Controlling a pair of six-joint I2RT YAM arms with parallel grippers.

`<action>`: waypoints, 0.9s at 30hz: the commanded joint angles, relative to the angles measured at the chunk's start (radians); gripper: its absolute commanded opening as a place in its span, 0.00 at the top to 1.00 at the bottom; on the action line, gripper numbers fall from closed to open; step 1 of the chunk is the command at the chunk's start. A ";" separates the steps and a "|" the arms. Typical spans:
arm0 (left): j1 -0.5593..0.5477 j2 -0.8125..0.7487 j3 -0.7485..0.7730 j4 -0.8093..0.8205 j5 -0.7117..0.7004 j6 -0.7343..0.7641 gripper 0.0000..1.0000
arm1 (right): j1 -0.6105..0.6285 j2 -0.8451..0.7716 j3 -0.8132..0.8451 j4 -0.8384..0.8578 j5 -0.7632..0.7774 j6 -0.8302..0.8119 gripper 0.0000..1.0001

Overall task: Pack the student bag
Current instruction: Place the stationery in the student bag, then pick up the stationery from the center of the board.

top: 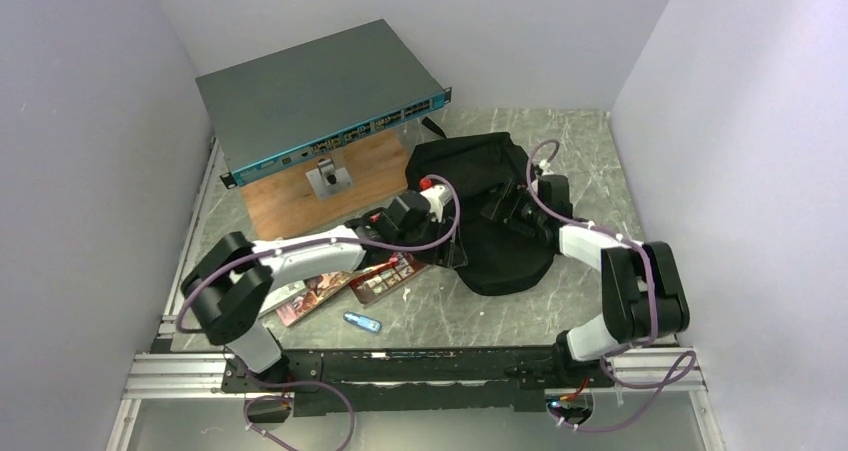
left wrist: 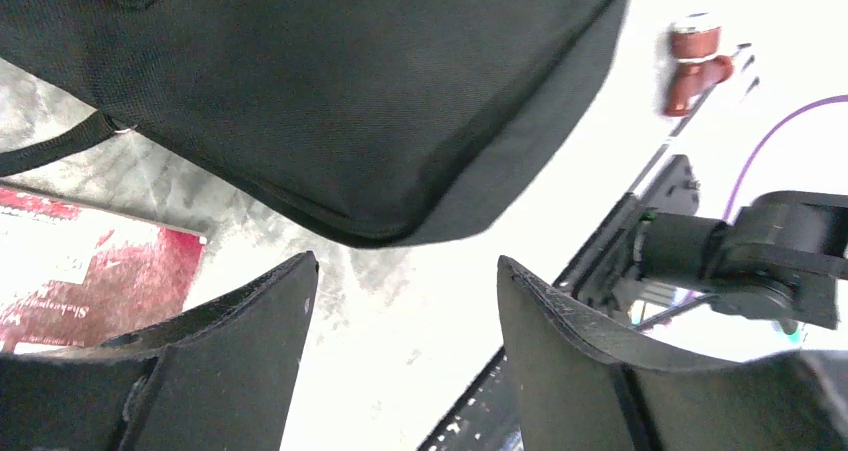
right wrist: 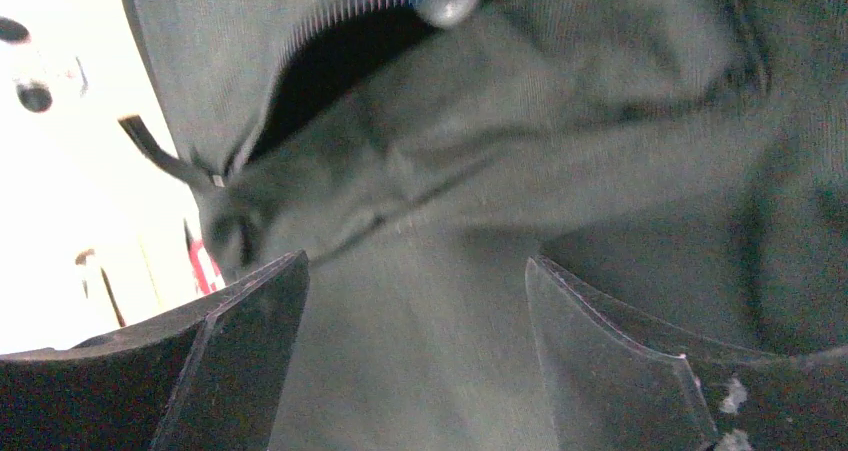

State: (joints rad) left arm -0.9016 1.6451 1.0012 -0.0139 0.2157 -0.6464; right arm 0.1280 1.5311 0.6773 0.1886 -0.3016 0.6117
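The student bag (top: 495, 236), a black soft backpack, lies at the middle of the table. Its dark fabric fills the top of the left wrist view (left wrist: 330, 91), and a strap (left wrist: 50, 146) trails off to the left. My left gripper (top: 452, 253) is at the bag's near left edge and stands open (left wrist: 406, 261), with only bare table between its fingers. From the right, my right gripper (top: 505, 211) reaches onto the bag. It is open (right wrist: 415, 259) just over the fabric, below a gaping zip opening (right wrist: 340, 71), and holds nothing.
A flat grey network switch (top: 320, 101) rests on a wooden box (top: 325, 181) at the back left. Red-covered books (top: 340, 279) and a small blue item (top: 362, 322) lie near the left arm. A small red thing (left wrist: 695, 66) shows past the bag. Walls close in left, right and behind.
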 commanded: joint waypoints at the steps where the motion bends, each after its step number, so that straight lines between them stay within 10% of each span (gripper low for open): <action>1: -0.005 -0.160 -0.034 -0.018 -0.031 0.023 0.28 | 0.024 -0.150 -0.068 -0.077 -0.017 -0.149 0.18; 15: -0.006 -0.907 -0.195 -0.313 -0.589 0.158 0.03 | 0.640 -0.511 -0.130 -0.111 0.225 -0.348 0.18; 27: -0.006 -1.213 -0.159 -0.652 -0.809 0.078 0.00 | 1.166 -0.017 0.125 -0.065 0.429 -0.326 0.13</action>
State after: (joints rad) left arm -0.9031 0.4198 0.8097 -0.4976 -0.4999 -0.5289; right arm 1.1957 1.3849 0.6582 0.1055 -0.0006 0.2836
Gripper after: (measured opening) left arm 0.996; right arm 0.857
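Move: The blue stationery tube on the table lies about 25 cm back and 29 cm to the left of the right hand, some 5 cm lower. Beside its path, from the same hand, are the maroon book, roughly 12 cm back and 23 cm left, and a white scrap, 19 cm back and 20 cm left; the student bag lies under that hand, its middle 3 cm left. From the left hand the tube is about 14 cm back, 19 cm left and 9 cm below. Towards the blue stationery tube the right hand swings off the bag, back and left by some 24 cm each, arching up before it sinks again, turning about 60 degrees counter-clockwise, fingers still open and touching nothing. The empty left hand clears away from the bag, left and up and slightly back, turning counter-clockwise and tipping up as its fingers open to full. ##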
